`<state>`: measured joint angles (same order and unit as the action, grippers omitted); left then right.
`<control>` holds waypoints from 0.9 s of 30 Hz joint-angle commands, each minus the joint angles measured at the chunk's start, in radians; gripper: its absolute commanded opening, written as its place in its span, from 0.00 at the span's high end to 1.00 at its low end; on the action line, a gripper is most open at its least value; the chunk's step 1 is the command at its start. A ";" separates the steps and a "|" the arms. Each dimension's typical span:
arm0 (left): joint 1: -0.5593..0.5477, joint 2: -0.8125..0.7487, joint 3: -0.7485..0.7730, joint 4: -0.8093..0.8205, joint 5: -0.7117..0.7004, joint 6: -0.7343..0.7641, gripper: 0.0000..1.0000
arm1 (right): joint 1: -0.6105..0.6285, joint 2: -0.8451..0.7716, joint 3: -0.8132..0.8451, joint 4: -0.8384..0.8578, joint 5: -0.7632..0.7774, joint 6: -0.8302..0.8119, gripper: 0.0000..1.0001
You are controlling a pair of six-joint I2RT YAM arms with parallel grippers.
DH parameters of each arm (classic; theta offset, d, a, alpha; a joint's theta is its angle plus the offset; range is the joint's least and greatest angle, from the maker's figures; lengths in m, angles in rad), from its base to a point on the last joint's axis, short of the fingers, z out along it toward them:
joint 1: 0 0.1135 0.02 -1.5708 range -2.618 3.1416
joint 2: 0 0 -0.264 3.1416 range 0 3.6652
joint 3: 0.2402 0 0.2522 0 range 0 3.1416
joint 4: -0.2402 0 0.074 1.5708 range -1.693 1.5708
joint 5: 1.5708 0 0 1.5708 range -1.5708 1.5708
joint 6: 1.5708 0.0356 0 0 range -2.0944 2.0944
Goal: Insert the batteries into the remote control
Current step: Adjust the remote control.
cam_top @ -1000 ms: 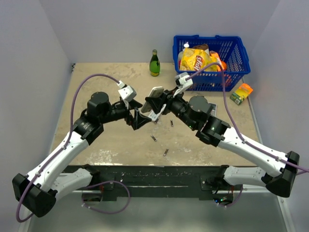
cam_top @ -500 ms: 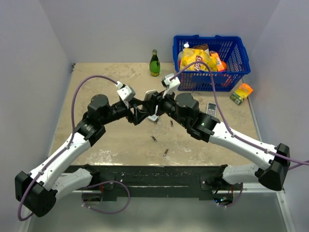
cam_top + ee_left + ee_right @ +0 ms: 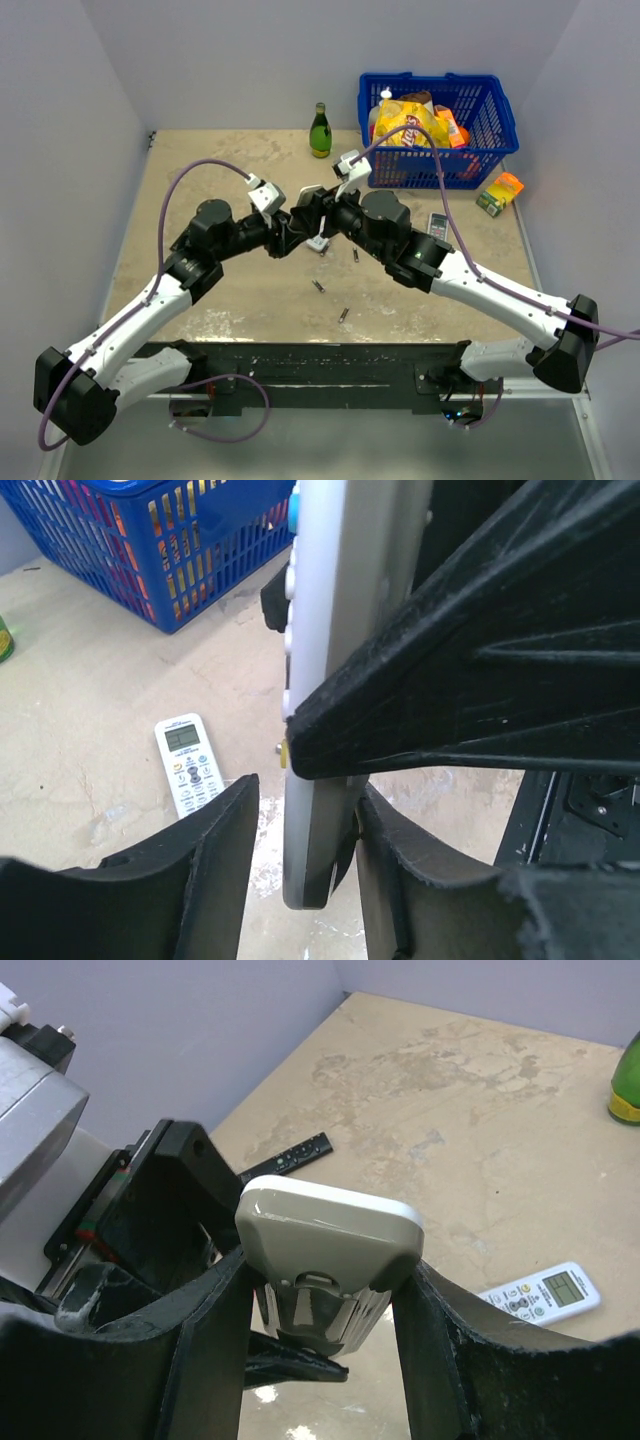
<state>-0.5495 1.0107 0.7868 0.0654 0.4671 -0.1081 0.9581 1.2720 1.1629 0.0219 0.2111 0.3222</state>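
The remote control [image 3: 330,1225] stands on end, clamped between my right gripper's [image 3: 322,1270] fingers, its grey back and open battery bay facing the right wrist camera. In the left wrist view the remote [image 3: 325,660] is edge-on, and its lower end hangs between my left gripper's [image 3: 308,792] open fingers, with a gap on the left side. From above, both grippers meet mid-table, the left gripper [image 3: 288,233] and the right gripper [image 3: 314,214], with the remote [image 3: 310,191] showing between them. Three batteries [image 3: 355,255] [image 3: 318,286] [image 3: 343,316] lie on the table in front of the grippers.
A second white remote [image 3: 190,762] lies on the table under the grippers and also shows in the right wrist view [image 3: 540,1295]. There is a long black strip [image 3: 290,1157], another remote [image 3: 438,222], a green bottle [image 3: 320,131], a blue basket [image 3: 440,172] of snacks and an orange-green box [image 3: 499,193].
My right arm has swung left and carried the remote over to the left gripper. The left gripper has moved up around the remote's lower end. The batteries have not moved.
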 commanded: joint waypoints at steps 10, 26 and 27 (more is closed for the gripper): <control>-0.006 -0.024 -0.032 0.074 -0.031 0.015 1.00 | -0.001 -0.016 0.027 0.042 -0.009 0.055 0.79; -0.007 -0.172 -0.115 0.106 -0.366 0.016 1.00 | -0.002 -0.224 -0.183 0.236 0.140 0.437 0.08; -0.006 -0.176 -0.116 0.111 -0.369 0.016 1.00 | -0.002 -0.217 -0.183 0.259 0.131 0.451 0.08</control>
<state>-0.5606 0.8646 0.6842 0.0959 0.1833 -0.1009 0.9554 1.0420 1.0130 0.1543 0.3069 0.6365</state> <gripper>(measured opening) 0.317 0.933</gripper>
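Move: The upright remote control is still held by the right hand near its top; its middle lies about 3 cm left of that hand, level fore and aft, and 4 cm below. The left fingers straddle its lower end, its middle some 3 cm right, 1 cm ahead and 4 cm above. From the left hand, a white remote lies on the table about 10 cm ahead, 10 cm right, and a loose battery 3 cm back, 8 cm right, both roughly 22 cm below. Almost in place, the left hand closes its fingers and pinches the lower end of the remote control; the right hand then opens wide, lets go of the upper end and draws off up, right and somewhat back, about 7 cm in all, its fingertips tilting upward some 25 degrees. As it leaves, the left hand carries the remote control about 4 cm left and a little forward, turning some 15 degrees counter-clockwise. ##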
